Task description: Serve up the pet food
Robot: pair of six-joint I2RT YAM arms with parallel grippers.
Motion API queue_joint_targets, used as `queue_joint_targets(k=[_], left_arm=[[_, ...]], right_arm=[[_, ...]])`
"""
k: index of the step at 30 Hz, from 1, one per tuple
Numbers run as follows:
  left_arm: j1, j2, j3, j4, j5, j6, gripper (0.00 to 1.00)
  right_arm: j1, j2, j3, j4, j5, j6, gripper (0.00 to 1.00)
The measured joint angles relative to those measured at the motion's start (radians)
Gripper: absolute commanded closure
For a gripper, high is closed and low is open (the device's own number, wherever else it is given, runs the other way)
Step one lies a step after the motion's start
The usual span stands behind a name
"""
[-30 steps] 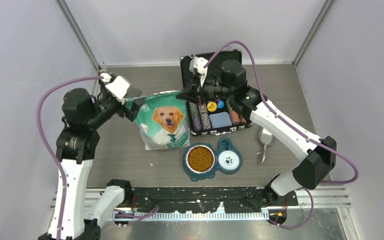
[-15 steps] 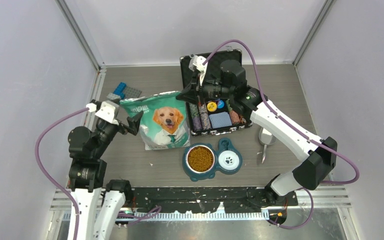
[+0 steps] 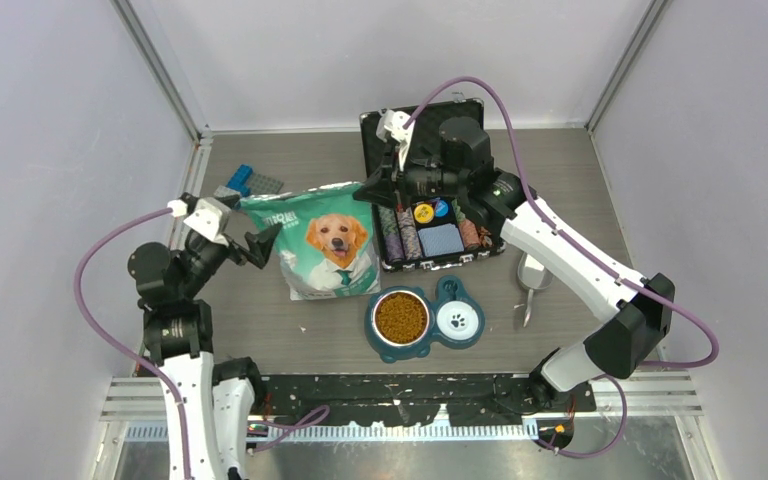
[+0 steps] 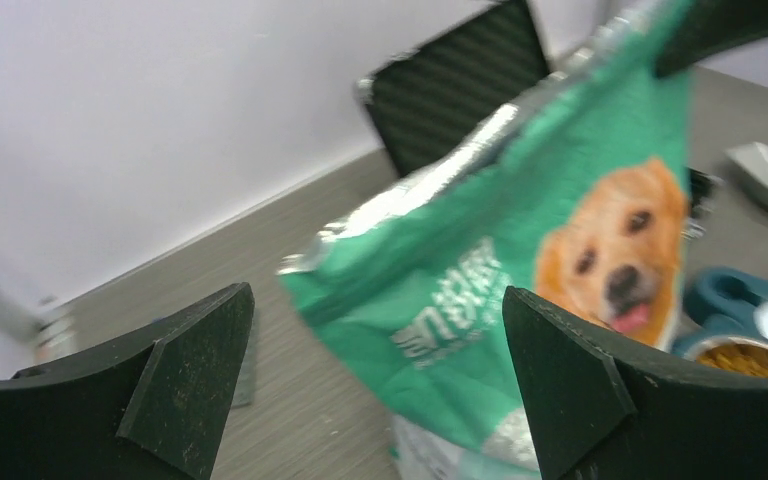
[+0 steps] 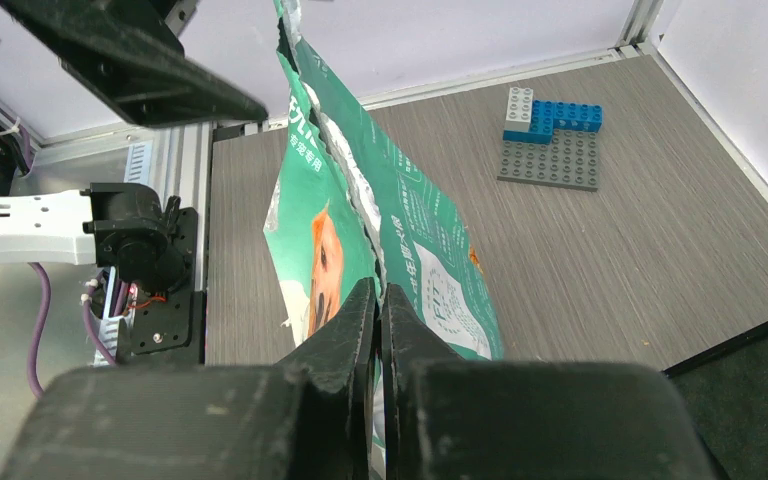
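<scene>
The pet food fills the left steel bowl of a teal double feeder; in the left wrist view the pet food shows at the lower right edge. The teal-and-white dog-print bag stands upright behind the feeder. My right gripper is shut on the bag's top right corner; in the right wrist view the right gripper pinches the bag at its torn top edge. My left gripper is open just left of the bag, apart from it. Through the left gripper the bag shows blurred.
An open black case of poker chips stands right behind the bag. A metal scoop lies right of the feeder, whose right bowl is white with a paw print. Blue and grey bricks lie at the back left.
My left gripper has drawn back from the bag's top left corner toward the near left, staying open. The right gripper and the bag have kept still.
</scene>
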Motion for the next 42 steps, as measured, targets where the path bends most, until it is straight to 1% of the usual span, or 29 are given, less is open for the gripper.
queue_joint_targets(k=[2, 4, 8, 10, 11, 12, 16, 17, 20, 26, 32, 35, 37, 42], left_arm=[[0.001, 0.022, -0.039, 0.061, 0.110, -0.021, 0.01], [0.002, 0.052, -0.048, 0.103, 0.177, -0.037, 0.01], [0.003, 0.135, -0.026, 0.175, 0.260, -0.069, 0.02], [0.005, 0.194, 0.000, 0.208, 0.299, -0.094, 0.05], [0.005, 0.219, 0.011, 0.228, 0.318, -0.106, 0.08], [0.006, 0.243, 0.017, 0.248, 0.334, -0.122, 0.14], [0.010, 0.301, 0.018, 0.309, 0.412, -0.175, 0.50], [0.010, 0.303, 0.018, 0.320, 0.427, -0.177, 0.61], [0.009, 0.301, 0.018, 0.346, 0.473, -0.198, 1.00], [0.010, 0.302, 0.014, 0.359, 0.482, -0.211, 1.00], [0.010, 0.285, 0.014, 0.307, 0.404, -0.218, 1.00], [0.007, 0.249, 0.017, 0.238, 0.352, -0.175, 1.00], [0.002, 0.224, 0.035, 0.162, 0.313, -0.135, 1.00], [-0.015, 0.220, 0.131, -0.057, 0.213, -0.067, 1.00]], right_arm=[[0.000, 0.000, 0.002, -0.004, 0.000, -0.002, 0.95], [0.003, 0.000, 0.006, -0.014, 0.000, -0.005, 0.95], [0.018, 0.001, 0.022, -0.044, 0.003, -0.019, 0.95], [0.027, 0.002, 0.031, -0.061, 0.012, -0.033, 0.95], [0.031, 0.002, 0.038, -0.073, 0.017, -0.039, 0.95], [0.035, 0.002, 0.043, -0.085, 0.022, -0.047, 0.95], [0.044, 0.002, 0.054, -0.106, 0.048, -0.061, 0.95], [0.044, 0.002, 0.055, -0.107, 0.051, -0.061, 0.95], [0.047, 0.002, 0.056, -0.109, 0.068, -0.064, 0.95], [0.052, 0.004, 0.060, -0.113, 0.092, -0.063, 0.95], [0.065, 0.004, 0.060, -0.104, 0.171, -0.060, 0.95], [0.079, 0.003, 0.060, -0.099, 0.219, -0.061, 0.95], [0.090, 0.003, 0.059, -0.094, 0.265, -0.063, 0.95], [0.112, 0.003, 0.046, -0.064, 0.338, -0.074, 0.95]])
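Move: The bag's top left corner, the end of the mouth still loose, is about 2 cm ahead of the open left hand and 3 cm to its right, level with it. From that hand the blue bricks lie some 22 cm ahead, 7 cm left, and the filled bowl about 10 cm back, 28 cm right, both roughly 33 cm down. From the right hand, already gripping the mouth's other end, the loose corner is about 16 cm left and 2 cm back. Pinching the pet food bag's mouth near its top left corner, the left fingers shut fully after the hand swings about 5 cm right, turning nearly 30 degrees clockwise; keeping the pinch, it then eases some 2 cm back left and untwists about halfway. The right hand keeps its grip on the other end, drawing back about 1 cm, then going forward 2 to 3 cm while turning clockwise. ##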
